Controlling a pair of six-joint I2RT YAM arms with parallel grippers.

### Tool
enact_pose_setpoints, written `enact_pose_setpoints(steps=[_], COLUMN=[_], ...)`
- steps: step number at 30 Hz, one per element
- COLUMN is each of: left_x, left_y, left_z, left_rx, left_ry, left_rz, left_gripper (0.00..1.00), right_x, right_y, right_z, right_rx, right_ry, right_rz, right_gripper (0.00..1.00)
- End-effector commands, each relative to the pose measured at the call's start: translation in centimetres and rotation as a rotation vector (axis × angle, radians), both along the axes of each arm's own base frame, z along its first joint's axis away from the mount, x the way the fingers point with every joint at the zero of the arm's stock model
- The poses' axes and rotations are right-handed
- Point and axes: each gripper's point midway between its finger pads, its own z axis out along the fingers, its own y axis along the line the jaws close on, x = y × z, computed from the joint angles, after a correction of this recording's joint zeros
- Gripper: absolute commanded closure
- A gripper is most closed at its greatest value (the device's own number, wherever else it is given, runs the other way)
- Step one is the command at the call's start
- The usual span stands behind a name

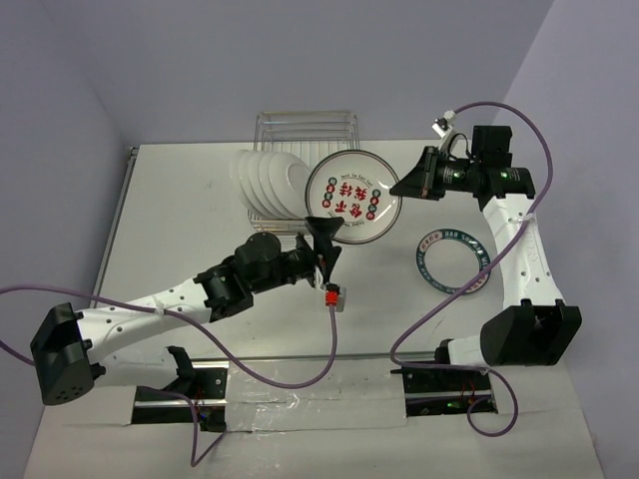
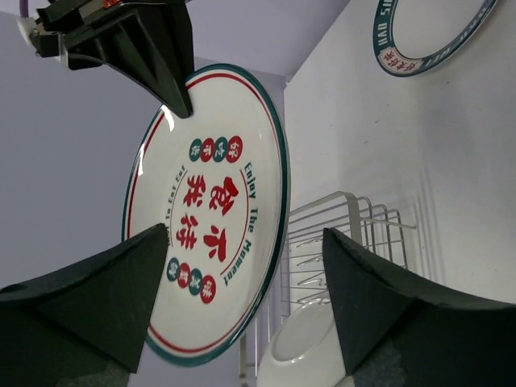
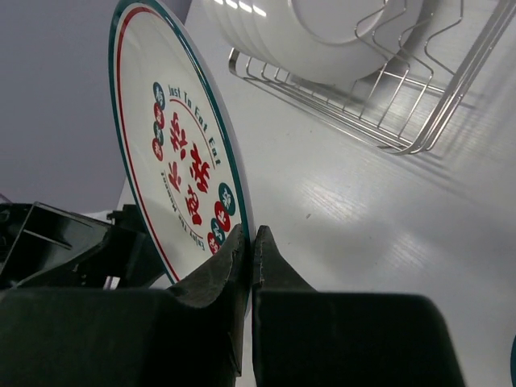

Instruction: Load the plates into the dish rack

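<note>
A white plate [image 1: 351, 198] with a teal rim and red lettering hangs tilted in the air in front of the dish rack [image 1: 305, 128]. My right gripper [image 1: 407, 184] is shut on its right rim; in the right wrist view the gripper [image 3: 251, 234] pinches the plate [image 3: 173, 137] edge-on. My left gripper [image 1: 325, 246] stands open at the plate's lower left edge, and the plate's rim [image 2: 270, 266] lies between its spread fingers [image 2: 379, 298]. Several white plates [image 1: 265, 180] stand upright in the rack. Another teal-rimmed plate [image 1: 454, 261] lies flat on the table at the right.
The wire rack [image 2: 355, 218] sits at the table's far middle, its right half holding only bare prongs [image 3: 419, 121]. The right arm's purple cable [image 1: 439, 299] crosses over the flat plate's edge. Grey walls close off the back and both sides.
</note>
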Motion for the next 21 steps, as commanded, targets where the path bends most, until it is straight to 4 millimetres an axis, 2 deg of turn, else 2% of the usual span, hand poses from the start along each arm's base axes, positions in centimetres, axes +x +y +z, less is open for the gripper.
enact_pose_setpoints(steps=[1, 2, 5, 6, 7, 8, 9, 10, 11, 13, 14, 15, 16, 17, 18, 19, 20, 21], left_x=[0.6, 1.1, 1.9, 1.8, 2.3, 2.5, 2.7, 2.9, 2.9, 2.4, 1.9, 1.2, 0.5, 0.2, 0.0, 0.1, 0.1, 0.8], left_y=[-0.5, -0.5, -0.7, -1.0, -1.0, -1.0, -1.0, -0.9, -0.8, -0.5, -0.2, -0.1, 0.1, 0.4, 0.6, 0.7, 0.7, 1.5], left_z=[1.0, 0.6, 0.5, 0.4, 0.4, 0.6, 1.3, 1.4, 1.7, 3.6, 2.9, 3.1, 5.0, 5.1, 5.3, 7.7, 8.7, 10.9], left_rx=[-0.003, 0.013, 0.03, 0.04, 0.047, 0.043, 0.026, 0.023, 0.018, -0.042, -0.013, -0.027, -0.068, -0.101, -0.111, -0.167, -0.198, -0.285], left_ry=[-0.121, -0.123, -0.132, -0.135, -0.134, -0.131, -0.121, -0.109, -0.099, -0.05, -0.003, 0.06, 0.087, 0.185, 0.24, 0.276, 0.335, 0.459], left_rz=[0.012, 0.034, 0.066, 0.066, 0.097, 0.111, 0.13, 0.139, 0.142, 0.139, 0.127, 0.108, 0.084, 0.097, 0.106, 0.109, 0.109, 0.142], left_gripper=[0.19, 0.23, 0.48, 0.72, 0.86, 0.95, 1.0, 1.0, 1.0, 1.0, 1.0, 1.0, 1.0, 1.0, 1.0, 1.0, 1.0, 1.0], right_x=[-0.9, -1.2, -1.6, -1.7, -1.6, -1.8, -2.1, -2.0, -2.0, -1.8, -1.5, -0.9, -0.3, 0.3, 1.0, 1.9, 2.5, 3.3], right_y=[1.2, 1.6, 2.1, 2.0, 2.0, 2.3, 2.8, 2.7, 2.7, 2.4, 2.0, 1.0, 0.0, -0.8, -1.8, -4.3, -5.3, -6.4], right_z=[2.8, 2.8, 2.3, 2.2, 2.2, 2.2, 2.2, 2.2, 2.3, 2.8, 2.9, 3.6, 4.2, 4.6, 6.1, 6.6, 7.0, 7.5], right_rx=[0.042, 0.04, 0.022, 0.015, 0.011, 0.011, 0.01, 0.007, 0.002, -0.018, -0.034, -0.044, -0.047, -0.033, -0.024, -0.015, -0.008, -0.007], right_ry=[-0.088, -0.087, -0.078, -0.073, -0.077, -0.075, -0.075, -0.078, -0.08, -0.108, -0.12, -0.141, -0.161, -0.164, -0.195, -0.197, -0.199, -0.209], right_rz=[0.049, 0.063, 0.085, 0.083, 0.084, 0.099, 0.117, 0.116, 0.112, 0.103, 0.088, 0.059, 0.03, 0.016, -0.009, -0.075, -0.1, -0.122], right_gripper=[1.0, 1.0, 1.0, 1.0, 1.0, 0.96, 0.88, 0.76, 0.55, 0.34, 0.03, 0.0, 0.0, 0.0, 0.0, 0.0, 0.0, 0.0])
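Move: The red-lettered plate hangs in the right hand's pinch, its middle about 7 cm left of that hand, level in reach and 3 cm lower. From the open left hand its middle is some 6 cm ahead, 2 cm right and slightly below. The dish rack is about 16 cm ahead of the left hand, 7 cm left, 20 cm down; the green-rimmed plate lies 8 cm back from the right hand, 13 cm right, 29 cm down. Left hand dips about 3 cm, pinches the plate's near rim, rises; right opens, withdraws right and up 7 cm. ##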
